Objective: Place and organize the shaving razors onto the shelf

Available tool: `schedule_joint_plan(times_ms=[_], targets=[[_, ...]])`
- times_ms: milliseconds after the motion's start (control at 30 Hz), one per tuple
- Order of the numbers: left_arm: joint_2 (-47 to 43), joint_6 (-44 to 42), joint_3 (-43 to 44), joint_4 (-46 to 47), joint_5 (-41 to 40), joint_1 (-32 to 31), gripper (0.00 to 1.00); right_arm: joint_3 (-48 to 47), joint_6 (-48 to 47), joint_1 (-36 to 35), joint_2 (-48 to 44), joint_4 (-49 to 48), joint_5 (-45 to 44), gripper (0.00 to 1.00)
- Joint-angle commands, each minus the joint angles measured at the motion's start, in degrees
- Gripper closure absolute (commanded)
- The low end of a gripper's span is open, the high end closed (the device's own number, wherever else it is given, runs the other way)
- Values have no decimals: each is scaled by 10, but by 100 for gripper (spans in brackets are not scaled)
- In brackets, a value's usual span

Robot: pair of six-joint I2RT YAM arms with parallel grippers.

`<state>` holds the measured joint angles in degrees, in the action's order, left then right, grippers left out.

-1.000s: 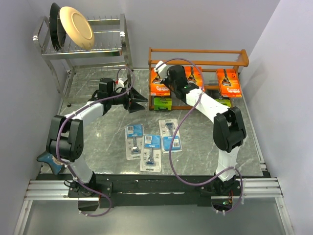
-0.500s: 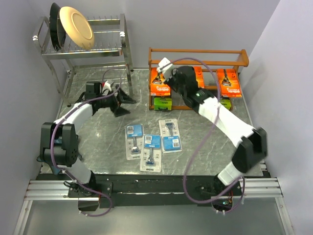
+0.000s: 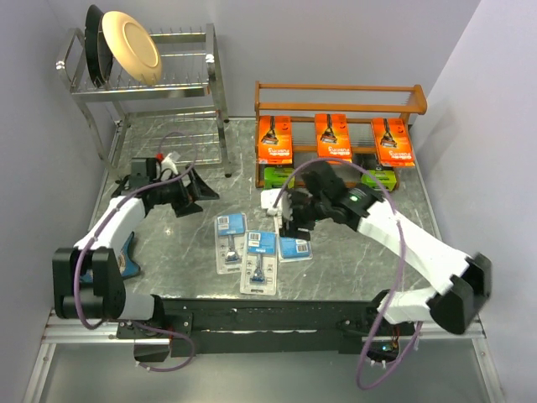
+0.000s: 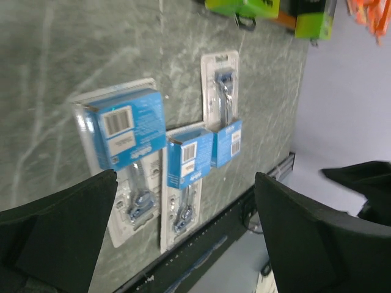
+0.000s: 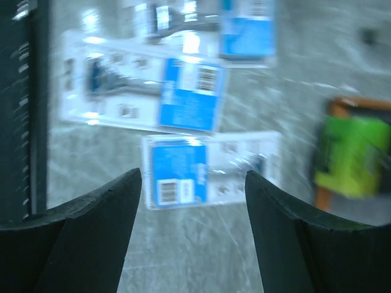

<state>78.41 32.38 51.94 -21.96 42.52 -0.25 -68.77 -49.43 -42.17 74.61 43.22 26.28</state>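
Three orange shaving razors [image 3: 275, 139] [image 3: 333, 136] [image 3: 392, 140] stand in a row on the reddish-brown wooden shelf [image 3: 340, 87]. Two lime-green boxes [image 3: 278, 175] [image 3: 382, 176] sit on its lowest tier. Three blue blister cards [image 3: 231, 242] [image 3: 261, 260] [image 3: 295, 245] lie flat on the marble table. My right gripper [image 3: 287, 220] [image 5: 192, 201] hovers open over the rightmost card [image 5: 201, 168], empty. My left gripper [image 3: 200, 191] [image 4: 183, 226] is wide open and empty, left of the cards [image 4: 125, 137], above the table.
A chrome dish rack [image 3: 143, 80] with plates stands at the back left. A blue object [image 3: 127, 252] lies by the left arm near the table's left edge. The green box [image 5: 354, 155] shows at the right in the right wrist view.
The right gripper left the shelf, swung down over the blister cards and opened; the middle orange pack now stands uncovered. The left gripper drew back leftward and opened wider.
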Motion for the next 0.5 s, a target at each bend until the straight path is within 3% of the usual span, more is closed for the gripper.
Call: schedule_joint_plan(times_ms=[0, 100, 133, 233, 333, 400, 467], targets=[[-58, -18, -30, 3, 8, 44, 1, -72, -80, -28, 90, 80, 66, 26], [-105, -13, -39, -28, -59, 56, 1, -110, 104, -55, 149, -7, 13, 31], [-119, -7, -42, -39, -104, 61, 0, -102, 248, -61, 153, -44, -20, 30], [-158, 20, -66, -45, -129, 80, 1, -79, 458, -78, 170, -103, -96, 31], [-179, 58, -90, -33, -117, 112, 1, -16, 618, -84, 151, -125, -110, 42], [-191, 75, -102, -30, -113, 125, 1, 1, 662, -98, 150, -126, -116, 51], [-200, 79, -108, -32, -111, 139, 0, 6, 690, -111, 159, -123, -124, 48]])
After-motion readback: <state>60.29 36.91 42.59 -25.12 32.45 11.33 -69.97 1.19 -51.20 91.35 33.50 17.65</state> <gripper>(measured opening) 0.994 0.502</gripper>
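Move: The middle blister razor pack, lying nearest the table's front edge, is about 7 cm left and 6 cm back of the right hand, some 18 cm below it. At that same depth, the left razor pack lies about 15 cm left and 1 cm back of this hand, the right razor pack about 2 cm ahead and 2 cm right. From the left hand, the middle pack is roughly 15 cm back and 15 cm right. Lower the empty right gripper about 8 cm while carrying it some 6.5 cm left, easing back slightly at the end, towards the middle razor pack. Roll its wrist some 45 degrees clockwise, looking along the fingers, and narrow them to about half open. Meanwhile swing the wide-open left gripper left, away from the packs, turning it counter-clockwise. ##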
